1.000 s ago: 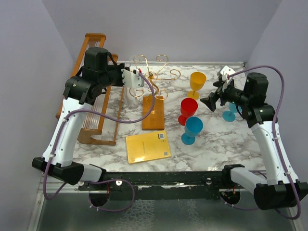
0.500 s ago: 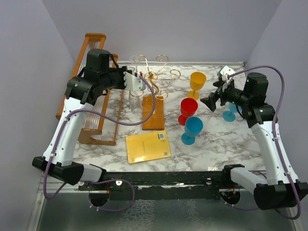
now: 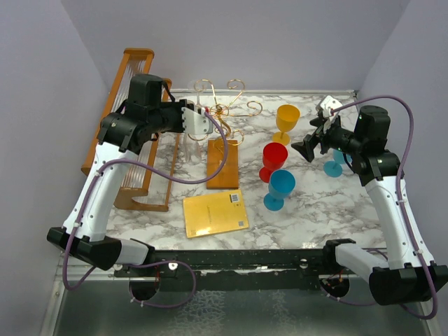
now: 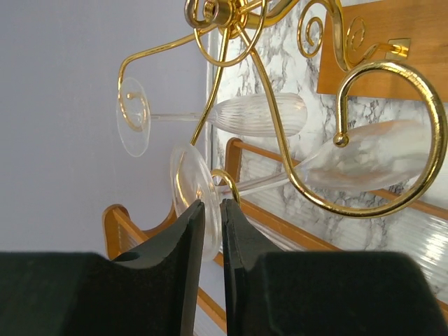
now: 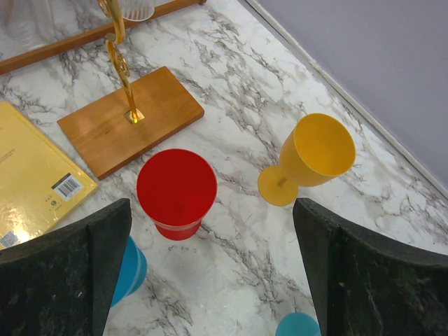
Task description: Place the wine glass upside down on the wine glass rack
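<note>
A clear wine glass [image 4: 378,157] hangs upside down on the gold wire wine glass rack [image 4: 212,10], its stem threaded through a curled arm. Its round foot [image 4: 187,183] sits in the narrow slit between the black fingers of my left gripper [image 4: 212,204], whose jaws stand slightly parted around it. A second clear glass [image 4: 259,115] hangs on another arm. From above, the left gripper [image 3: 203,120] is at the rack [image 3: 224,110], on its left side. My right gripper [image 3: 315,131] hovers wide open and empty over the coloured cups [image 5: 210,217].
A red cup [image 3: 274,159], a yellow goblet [image 3: 285,124] and two blue goblets [image 3: 280,189] [image 3: 336,162] stand right of the rack. A yellow book [image 3: 215,213] lies near the front. A large wooden two-tier frame [image 3: 133,140] stands along the left side.
My left gripper's jaws have eased apart a little around the glass foot, and the left wrist has shifted slightly toward the rack. The right arm has not moved.
</note>
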`<state>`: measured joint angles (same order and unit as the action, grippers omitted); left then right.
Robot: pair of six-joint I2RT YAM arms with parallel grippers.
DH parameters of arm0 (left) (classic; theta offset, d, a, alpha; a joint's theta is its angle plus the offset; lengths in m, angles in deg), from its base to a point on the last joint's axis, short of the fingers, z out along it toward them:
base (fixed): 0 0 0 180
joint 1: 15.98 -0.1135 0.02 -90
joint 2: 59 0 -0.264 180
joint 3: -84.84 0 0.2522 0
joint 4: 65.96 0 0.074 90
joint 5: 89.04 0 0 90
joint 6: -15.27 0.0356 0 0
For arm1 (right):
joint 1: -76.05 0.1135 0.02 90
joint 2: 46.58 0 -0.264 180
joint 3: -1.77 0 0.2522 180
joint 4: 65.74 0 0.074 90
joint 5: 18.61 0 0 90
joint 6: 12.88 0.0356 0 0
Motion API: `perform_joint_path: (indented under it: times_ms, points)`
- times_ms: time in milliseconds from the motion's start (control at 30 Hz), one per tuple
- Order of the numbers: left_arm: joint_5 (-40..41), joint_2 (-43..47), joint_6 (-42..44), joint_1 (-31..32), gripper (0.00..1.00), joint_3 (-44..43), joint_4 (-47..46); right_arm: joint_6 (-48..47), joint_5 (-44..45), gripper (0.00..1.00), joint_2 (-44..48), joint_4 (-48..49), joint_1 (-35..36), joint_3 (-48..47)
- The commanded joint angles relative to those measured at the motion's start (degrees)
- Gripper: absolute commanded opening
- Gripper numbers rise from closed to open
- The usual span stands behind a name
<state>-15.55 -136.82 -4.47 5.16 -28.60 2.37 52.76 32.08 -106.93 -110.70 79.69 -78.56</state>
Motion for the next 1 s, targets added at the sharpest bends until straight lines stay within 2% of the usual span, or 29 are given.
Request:
perform_joint_path:
  times_ms: [0, 700, 967]
  points:
    - [-2.17, 1.36, -0.47, 0.30, 0.21, 0.71, -0.60, -0.91, -0.56, 0.98, 0.11, 0.79, -0.21, -0.12]
    - [-2.95, 2.47, 0.16, 0.43, 0.33, -0.26, 3.09, -1.09, 3.35, 0.98, 1.12, 0.92, -0.18, 0.60]
    - [-4.90, 3.42, -1.81, 0.40, 0.40, -2.23, 4.50, -0.97, 9.08, 0.98, 0.65, -0.36, -0.17, -0.11]
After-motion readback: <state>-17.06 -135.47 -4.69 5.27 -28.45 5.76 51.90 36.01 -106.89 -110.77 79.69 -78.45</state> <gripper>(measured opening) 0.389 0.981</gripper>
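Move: The stemmed clear glass being released hangs below the left hand: its foot is just beyond the fingertips, its middle about 10 cm below and 2 cm back. The rack's hub is roughly 10 cm to the hand's right and 2 cm back. The clear glass already hung is some 8 cm ahead, 4 cm right and 10 cm below; an empty hook is 6 cm back, 3 cm right and 5 cm below. From the right hand, the released glass lies about 35 cm left, 3 cm ahead and 3 cm below. Backing off gently, the left hand first settles about half a centimetre lower while its already parted fingers keep opening on either side of the glass's foot. It then draws back roughly 1.5 cm away from the rack's left hook, the opening about doubling and the wrist almost unturned, so the foot is left to the hook. ##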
